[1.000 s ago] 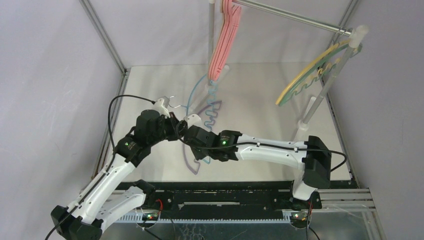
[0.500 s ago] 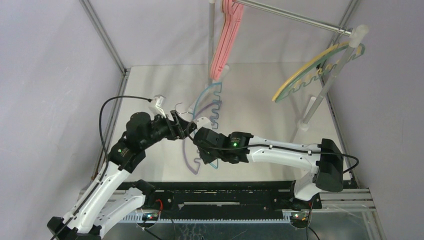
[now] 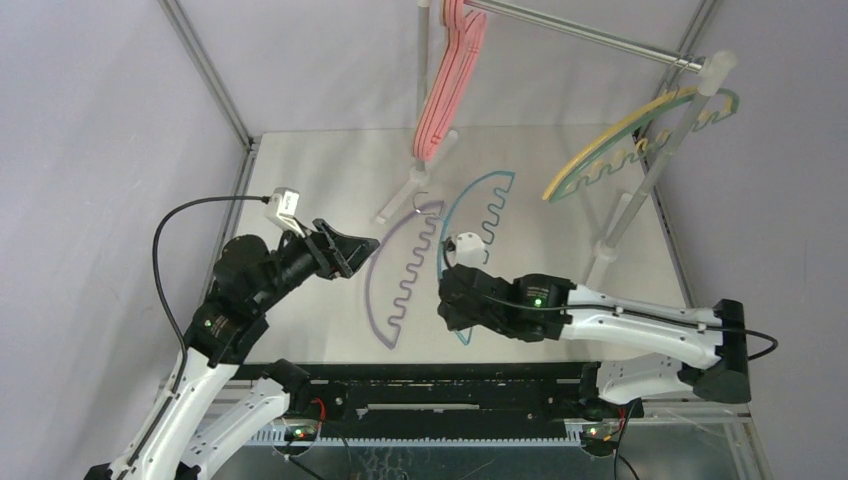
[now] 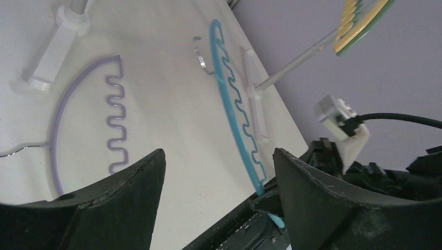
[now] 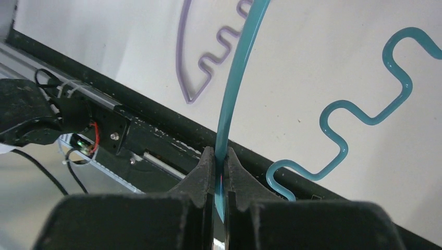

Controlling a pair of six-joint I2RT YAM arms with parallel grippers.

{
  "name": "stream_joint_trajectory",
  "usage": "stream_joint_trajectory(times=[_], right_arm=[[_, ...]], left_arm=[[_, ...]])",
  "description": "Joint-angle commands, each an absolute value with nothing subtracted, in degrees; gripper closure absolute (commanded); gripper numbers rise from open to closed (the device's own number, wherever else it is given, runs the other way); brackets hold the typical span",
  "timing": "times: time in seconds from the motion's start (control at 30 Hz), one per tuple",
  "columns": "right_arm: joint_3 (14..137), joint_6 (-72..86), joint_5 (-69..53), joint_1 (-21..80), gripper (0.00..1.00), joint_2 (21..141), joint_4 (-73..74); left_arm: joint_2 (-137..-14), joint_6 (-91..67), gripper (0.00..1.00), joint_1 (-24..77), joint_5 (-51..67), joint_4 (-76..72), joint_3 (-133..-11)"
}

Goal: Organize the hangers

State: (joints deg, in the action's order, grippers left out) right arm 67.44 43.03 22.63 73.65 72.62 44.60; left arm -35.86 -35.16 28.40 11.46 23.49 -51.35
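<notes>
My right gripper (image 5: pixel 221 153) is shut on the lower end of the blue hanger's (image 5: pixel 237 73) arc, near the table's front edge; in the top view my right gripper (image 3: pixel 458 320) holds the blue hanger (image 3: pixel 455 203) tilted up toward the back. The purple hanger (image 3: pixel 384 262) lies flat on the table just left of it, apart from it. My left gripper (image 3: pixel 345 250) is open and empty, left of the purple hanger; in the left wrist view its jaws (image 4: pixel 218 153) stand wide apart. Pink hangers (image 3: pixel 445 90) hang on the rail. Yellow and green hangers (image 3: pixel 610 145) hang at the right.
The grey metal rail (image 3: pixel 580 35) runs across the back on white poles. One pole foot (image 3: pixel 400 195) stands just behind the purple hanger, another (image 3: pixel 610 245) at the right. A black frame bar (image 3: pixel 450 375) runs along the table's front edge.
My left gripper has let go, opened and pulled back to the left. My right gripper has carried the blue hanger to the right, off the purple hanger.
</notes>
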Motion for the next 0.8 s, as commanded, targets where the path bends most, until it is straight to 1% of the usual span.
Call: stream_joint_trajectory(times=[0.0,0.3,0.53,0.67,0.77], right_arm=[[66.8,47.0,26.8,75.3,1.00,65.5,42.0],[67.8,47.5,31.3,79.4,1.00,58.4,35.1],[74.8,43.0,42.2,82.2,1.00,61.9,32.3],[78.2,37.6,50.4,82.4,1.00,63.9,25.9],[80.3,29.6,55.3,81.5,1.00,64.7,19.3]], left_arm=[[-36.4,-35.7,0.20,28.1,11.0,22.5,-50.9],[-36.8,-36.7,0.20,28.1,11.0,20.2,-46.1],[-37.3,-36.6,0.20,28.1,11.1,19.6,-44.9],[-37.0,-36.7,0.21,28.1,11.5,19.9,-45.0],[-36.5,-36.5,0.21,28.1,11.3,20.7,-45.1]])
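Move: I already hold the blue hanger by its frame in my right hand. The rod's right end lies some 25 cm ahead, 33 cm to the right and 31 cm above that hand. The yellow and green hangers hang about 18 cm ahead, 30 cm right and 19 cm up, the pink ones about 28 cm straight ahead and 18 cm up. From my empty left hand the rod's right end is roughly 17 cm ahead, 45 cm right and 18 cm up. I lift the blue hanger almost straight up with my right hand, about 15 cm, easing back a little at first and then forward near the end, nearer the rod's height. My wrist turns some 30 degrees, its left side rising and the fingers tipping up towards level, still pinched on the frame. My left hand sinks about 5 cm and stays open and empty. ##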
